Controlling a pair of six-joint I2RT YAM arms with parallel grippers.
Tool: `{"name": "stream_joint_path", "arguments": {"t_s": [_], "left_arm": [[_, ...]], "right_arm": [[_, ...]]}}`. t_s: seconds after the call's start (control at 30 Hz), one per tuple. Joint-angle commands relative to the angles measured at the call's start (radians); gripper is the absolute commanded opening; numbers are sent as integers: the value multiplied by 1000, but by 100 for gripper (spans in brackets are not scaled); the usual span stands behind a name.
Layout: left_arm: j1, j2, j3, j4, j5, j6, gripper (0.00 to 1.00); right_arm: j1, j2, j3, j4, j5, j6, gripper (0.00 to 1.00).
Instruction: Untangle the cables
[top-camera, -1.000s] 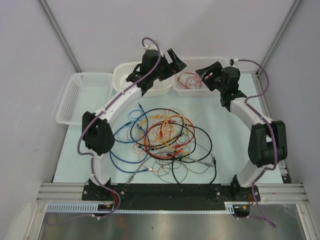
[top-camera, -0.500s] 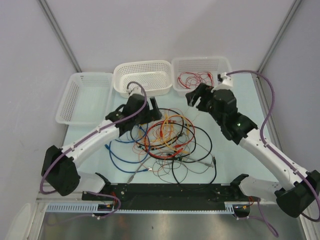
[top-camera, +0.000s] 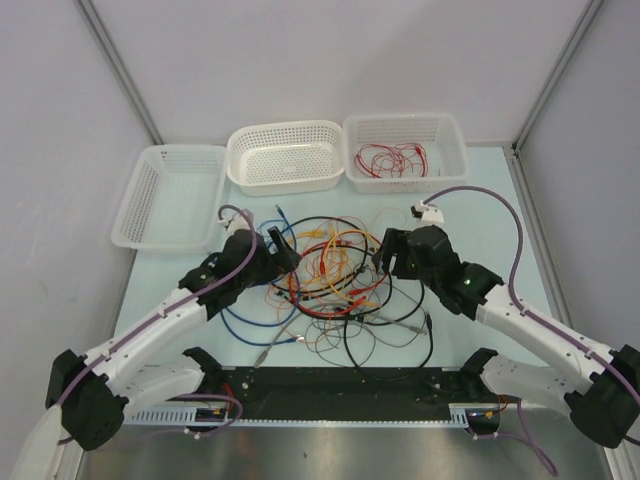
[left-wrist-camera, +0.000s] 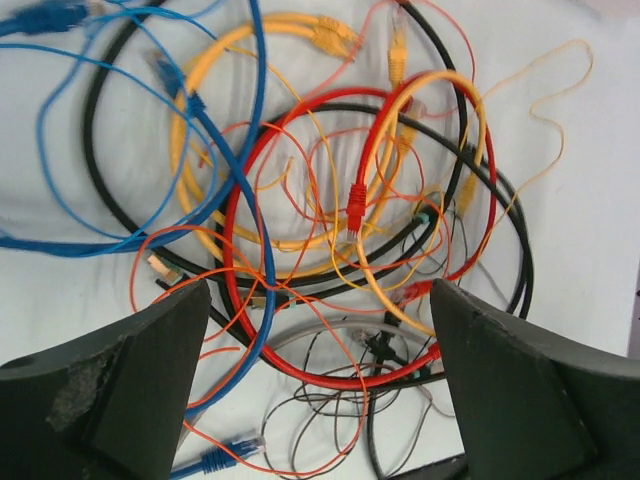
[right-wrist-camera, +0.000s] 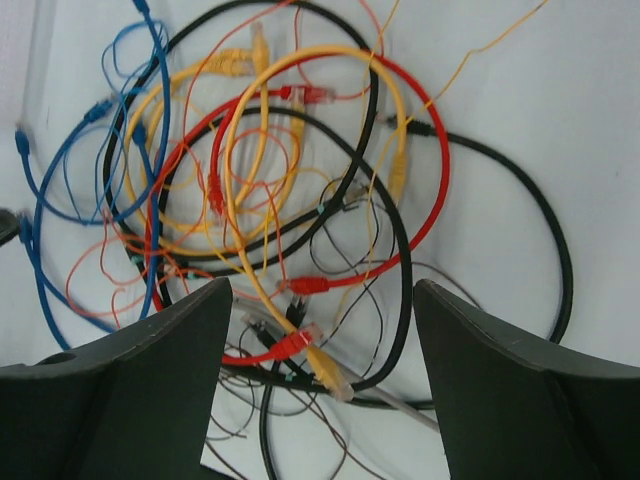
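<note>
The cables (top-camera: 335, 285) lie in one tangled pile of red, yellow, orange, blue, black and grey loops at the table's middle. My left gripper (top-camera: 290, 256) hovers at the pile's left edge and my right gripper (top-camera: 386, 258) at its right edge. In the left wrist view the left gripper (left-wrist-camera: 320, 330) is open above a thick red loop (left-wrist-camera: 231, 240) and a blue cable (left-wrist-camera: 268, 262), holding nothing. Seen from the right wrist, the right gripper (right-wrist-camera: 322, 300) is open over a red plug (right-wrist-camera: 295, 342) and a yellow plug (right-wrist-camera: 332, 372). A separate thin red cable (top-camera: 390, 158) lies in the right basket.
Three white mesh baskets stand along the back: a left one (top-camera: 135, 212), a middle one (top-camera: 290, 182) and a right one (top-camera: 452, 150). Grey walls close in both sides. The arms' black base bar (top-camera: 330, 385) runs along the near edge.
Both arms have swung down from above the baskets to the pile, one at each side. The right gripper's jaws have spread wider; the left stayed open.
</note>
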Motion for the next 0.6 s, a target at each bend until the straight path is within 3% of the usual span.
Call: {"name": "stream_joint_path", "arguments": {"t_s": [0.0, 0.23, 0.57], "left_arm": [[-3, 79, -13, 117, 198, 136, 91], [-63, 440, 223, 39, 263, 287, 73], [-91, 637, 271, 114, 266, 222, 71]], "right_arm": [[55, -84, -32, 15, 3, 14, 78], [71, -128, -52, -46, 48, 22, 78], [71, -167, -79, -49, 39, 17, 78]]}}
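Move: The red plug in the middle of the tangle lies about 10 cm to the left hand's right, 4 cm ahead and 13 cm below. A second red plug sits roughly 8 cm right of it and 6 cm nearer the base; the near blue plug is some 13 cm back and 4 cm right of the left hand. From the right hand, the middle red plug is about 16 cm left, 3 cm ahead and 16 cm below. Left hand goes 9 cm right and down towards the red plug, turning clockwise, part-closing; right backs 3 cm. ##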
